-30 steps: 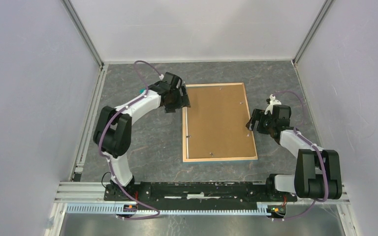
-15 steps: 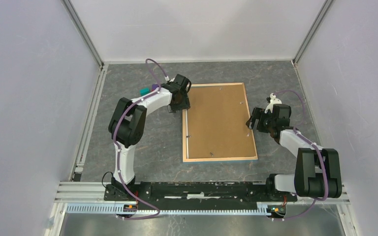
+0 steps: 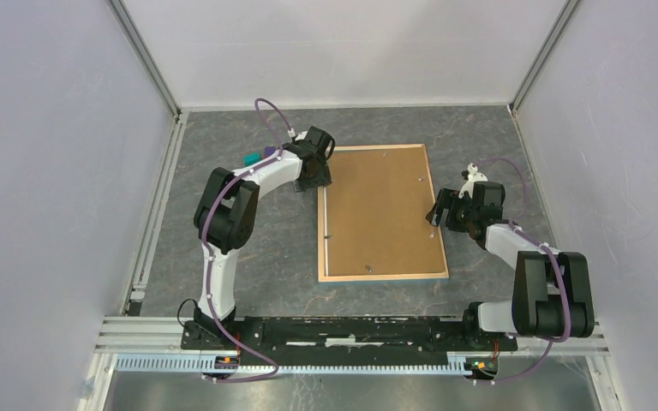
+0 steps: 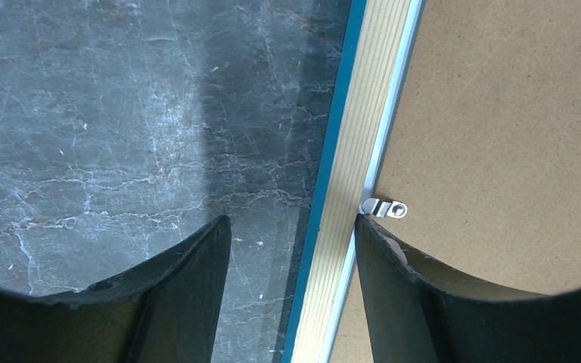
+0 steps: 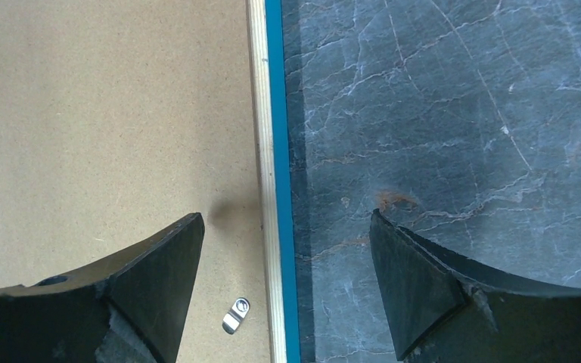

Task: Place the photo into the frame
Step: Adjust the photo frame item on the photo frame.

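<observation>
The frame lies face down mid-table, pale wood back up, blue edge showing. A brown backing board fills it. The photo is hidden. My left gripper is open at the frame's left rail near the far corner. In the left wrist view that gripper straddles the wood rail, one finger over the table, the other at a small metal clip. My right gripper is open at the right rail. In the right wrist view it straddles the rail, with another clip beside it.
A small teal object and a small purple one lie on the dark marbled table behind the left arm. Grey walls close in the left, right and far sides. An aluminium rail runs along the table's left edge.
The left arm has swung right and its gripper has come onto the frame's left rail, jaws narrower than before. The right arm and the frame have not moved.
</observation>
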Tool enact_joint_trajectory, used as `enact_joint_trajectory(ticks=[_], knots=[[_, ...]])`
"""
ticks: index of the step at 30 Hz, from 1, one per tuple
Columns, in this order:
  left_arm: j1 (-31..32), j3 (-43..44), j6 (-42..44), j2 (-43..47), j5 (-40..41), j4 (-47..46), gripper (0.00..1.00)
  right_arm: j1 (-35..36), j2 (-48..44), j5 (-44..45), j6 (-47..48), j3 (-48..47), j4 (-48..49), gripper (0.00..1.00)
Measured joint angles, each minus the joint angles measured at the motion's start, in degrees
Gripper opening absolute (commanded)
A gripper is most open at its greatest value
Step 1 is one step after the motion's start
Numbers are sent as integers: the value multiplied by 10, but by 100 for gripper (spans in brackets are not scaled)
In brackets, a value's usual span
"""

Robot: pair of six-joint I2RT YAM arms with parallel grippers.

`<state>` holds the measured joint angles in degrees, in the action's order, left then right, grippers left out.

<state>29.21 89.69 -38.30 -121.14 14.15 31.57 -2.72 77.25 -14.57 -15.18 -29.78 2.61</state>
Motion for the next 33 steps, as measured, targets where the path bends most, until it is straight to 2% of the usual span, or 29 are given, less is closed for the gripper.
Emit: enact_joint_trajectory(ticks=[15,22,24,29,33], knots=[[0,1,1,-2,16,-72,73,6,14,-13,1,0,15,84],[0,-10,2,4,-5,-89,86,9,15,-14,1,-1,14,84],[0,-38,2,26,-2,-76,90,9,15,-12,2,-1,14,84],[7,-86,-21,124,-7,31,93,9,15,-10,2,-1,14,84],[59,-122,-74,199,6,92,91,9,15,-10,2,-1,14,84]])
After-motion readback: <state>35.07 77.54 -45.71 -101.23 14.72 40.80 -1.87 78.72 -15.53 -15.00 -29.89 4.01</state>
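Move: The far-left metal clip, its tab reaching to the frame's inner left edge, lies about 3 cm to the left hand's right and 1 cm ahead, practically at the right fingertip's height. The frame's left strip runs 1 cm to this hand's right. The near-left clip is some 17 cm back and 3 cm right. From the right hand the far-left clip lies about 35 cm left and 11 cm ahead, 3 cm lower. Forward first: the left hand, its right fingertip at the outer end of the far-left clip, sweeps low about 3 cm forward, drifting left and slightly up late in the stroke. It then reverses, lifting off and drawing back some 12 cm along the frame's left side towards the near-left clip, rising about 5 cm as the fingers open wider. ##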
